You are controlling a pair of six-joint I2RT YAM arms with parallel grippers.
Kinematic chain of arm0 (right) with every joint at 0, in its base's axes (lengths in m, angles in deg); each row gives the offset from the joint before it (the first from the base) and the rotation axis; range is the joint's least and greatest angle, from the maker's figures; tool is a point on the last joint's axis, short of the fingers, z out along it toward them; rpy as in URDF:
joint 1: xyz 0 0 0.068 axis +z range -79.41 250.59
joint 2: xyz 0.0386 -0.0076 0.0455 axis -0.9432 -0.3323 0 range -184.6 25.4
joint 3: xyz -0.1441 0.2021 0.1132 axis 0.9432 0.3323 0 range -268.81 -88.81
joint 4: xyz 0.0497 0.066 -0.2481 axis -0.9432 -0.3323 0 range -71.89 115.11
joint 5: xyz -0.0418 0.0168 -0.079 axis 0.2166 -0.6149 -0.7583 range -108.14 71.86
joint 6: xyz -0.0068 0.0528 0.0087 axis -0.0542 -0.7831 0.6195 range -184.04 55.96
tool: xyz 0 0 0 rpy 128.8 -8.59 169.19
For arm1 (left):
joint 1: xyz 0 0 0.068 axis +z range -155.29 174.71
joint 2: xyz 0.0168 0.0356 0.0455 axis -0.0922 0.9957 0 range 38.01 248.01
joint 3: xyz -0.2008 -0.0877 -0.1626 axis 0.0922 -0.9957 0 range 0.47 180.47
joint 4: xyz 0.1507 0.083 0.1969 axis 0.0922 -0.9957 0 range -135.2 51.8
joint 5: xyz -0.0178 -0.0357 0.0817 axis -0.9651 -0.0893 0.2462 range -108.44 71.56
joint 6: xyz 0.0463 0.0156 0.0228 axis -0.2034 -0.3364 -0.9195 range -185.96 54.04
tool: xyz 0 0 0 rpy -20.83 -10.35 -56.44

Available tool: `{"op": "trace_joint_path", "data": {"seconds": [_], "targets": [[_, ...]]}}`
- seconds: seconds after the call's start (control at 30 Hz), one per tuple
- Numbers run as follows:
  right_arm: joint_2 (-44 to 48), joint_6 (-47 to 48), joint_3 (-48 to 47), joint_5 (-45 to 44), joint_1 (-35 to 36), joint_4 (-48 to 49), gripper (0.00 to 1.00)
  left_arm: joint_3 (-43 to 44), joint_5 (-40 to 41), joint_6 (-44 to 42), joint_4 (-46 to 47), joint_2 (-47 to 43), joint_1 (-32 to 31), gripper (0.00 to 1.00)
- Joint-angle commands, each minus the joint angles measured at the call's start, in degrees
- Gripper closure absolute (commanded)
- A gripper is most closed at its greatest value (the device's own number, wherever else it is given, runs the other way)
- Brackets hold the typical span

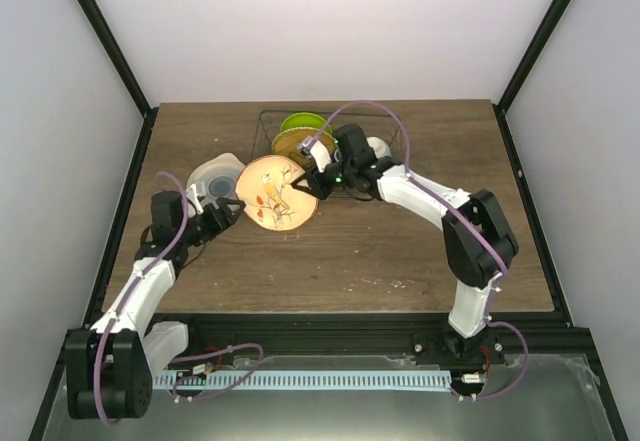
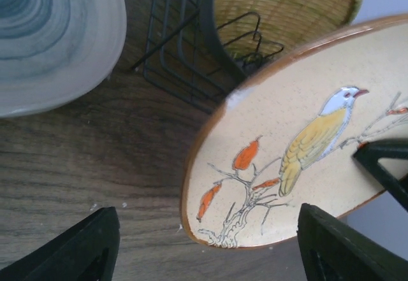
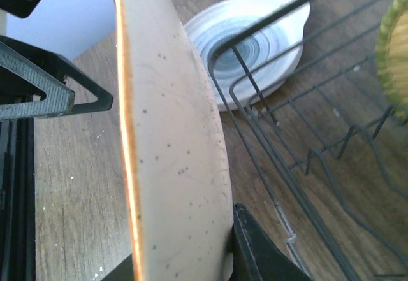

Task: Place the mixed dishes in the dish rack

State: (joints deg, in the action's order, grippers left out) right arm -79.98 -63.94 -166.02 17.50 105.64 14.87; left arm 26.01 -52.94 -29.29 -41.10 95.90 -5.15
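Observation:
The beige plate with a bird painted on it (image 1: 277, 193) stands tilted on edge over the table, in front of the black wire dish rack (image 1: 268, 131). My right gripper (image 1: 310, 183) is shut on its right rim; in the right wrist view the plate (image 3: 172, 134) fills the space between the fingers (image 3: 258, 249). My left gripper (image 1: 225, 211) is open at the plate's left edge. In the left wrist view the plate's rim (image 2: 223, 236) sits just ahead of the spread fingers (image 2: 83, 249), apart from both. A lime-green plate (image 1: 300, 121) and a tan woven plate (image 1: 292, 144) stand in the rack.
A pale dish with blue-grey rings (image 1: 215, 176) lies on the table left of the rack, close behind my left gripper, and also shows in the left wrist view (image 2: 51, 39). The rack's wires (image 3: 306, 141) run just right of the held plate.

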Motion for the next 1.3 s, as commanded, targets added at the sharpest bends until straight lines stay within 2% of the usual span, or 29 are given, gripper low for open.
{"op": "trace_joint_path", "data": {"seconds": [0.0,0.13,0.27,0.43,0.57,0.77,1.0,1.27], "targets": [[8.22,8.04,-6.66,0.10,-0.14,3.26,0.99,2.97,0.47,-2.05,-4.10,-1.96,1.02,0.16],[10.01,14.01,-11.73,-5.99,-0.16,-2.44,0.99,3.32,2.00,-3.34,-5.42,-0.93,2.17,0.02],[12.43,19.55,-15.47,-11.40,-0.12,-5.96,0.99,4.02,5.23,-5.77,-7.66,0.36,4.24,0.00],[15.47,26.29,-15.55,-18.16,-0.05,-6.76,0.99,4.17,5.28,-6.63,-7.30,1.49,5.55,0.00],[17.23,30.77,-12.92,-23.67,0.24,-5.66,0.99,3.61,4.27,-6.30,-5.72,2.60,5.56,0.00],[21.32,38.07,-3.85,-30.09,1.65,1.14,0.99,3.20,3.41,-6.08,-4.55,3.63,5.66,0.00],[24.53,44.58,4.22,-31.60,2.72,8.63,0.99,3.15,3.17,-6.08,-4.43,3.55,5.92,0.00],[24.35,48.01,6.21,-34.33,3.53,12.16,0.99,3.22,2.73,-6.01,-4.32,3.70,6.01,0.00]]}}
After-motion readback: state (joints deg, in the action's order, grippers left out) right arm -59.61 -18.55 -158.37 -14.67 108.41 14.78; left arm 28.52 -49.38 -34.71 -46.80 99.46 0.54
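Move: From the right hand, which holds the decorated plate by its edge, the free rack slot in front of the woven tray is some 9 cm ahead, 1 cm left and 9 cm down. The woven tray stands about 13 cm ahead, straight out, the green plate 4 cm beyond it, and the blue mug 8 cm ahead and 9 cm right. From the left hand, the blue-swirl dish lies roughly 11 cm ahead, 6 cm left and 12 cm down; the rack's near-left corner is 7 cm ahead, 5 cm right. Keeping its pinch on the decorated plate's edge, the right hand swings up about 16 cm, then sinks 8 cm again while travelling 7 or 8 cm to the right, and rolls the plate by more than 50 degrees so that it comes up on edge over the rack in front of the woven tray. The left hand, its fingers already parted, spreads them fully and moves about 4 cm left, away from the plate, then settles 2 cm lower beside the blue-swirl dish, still without touching it. ##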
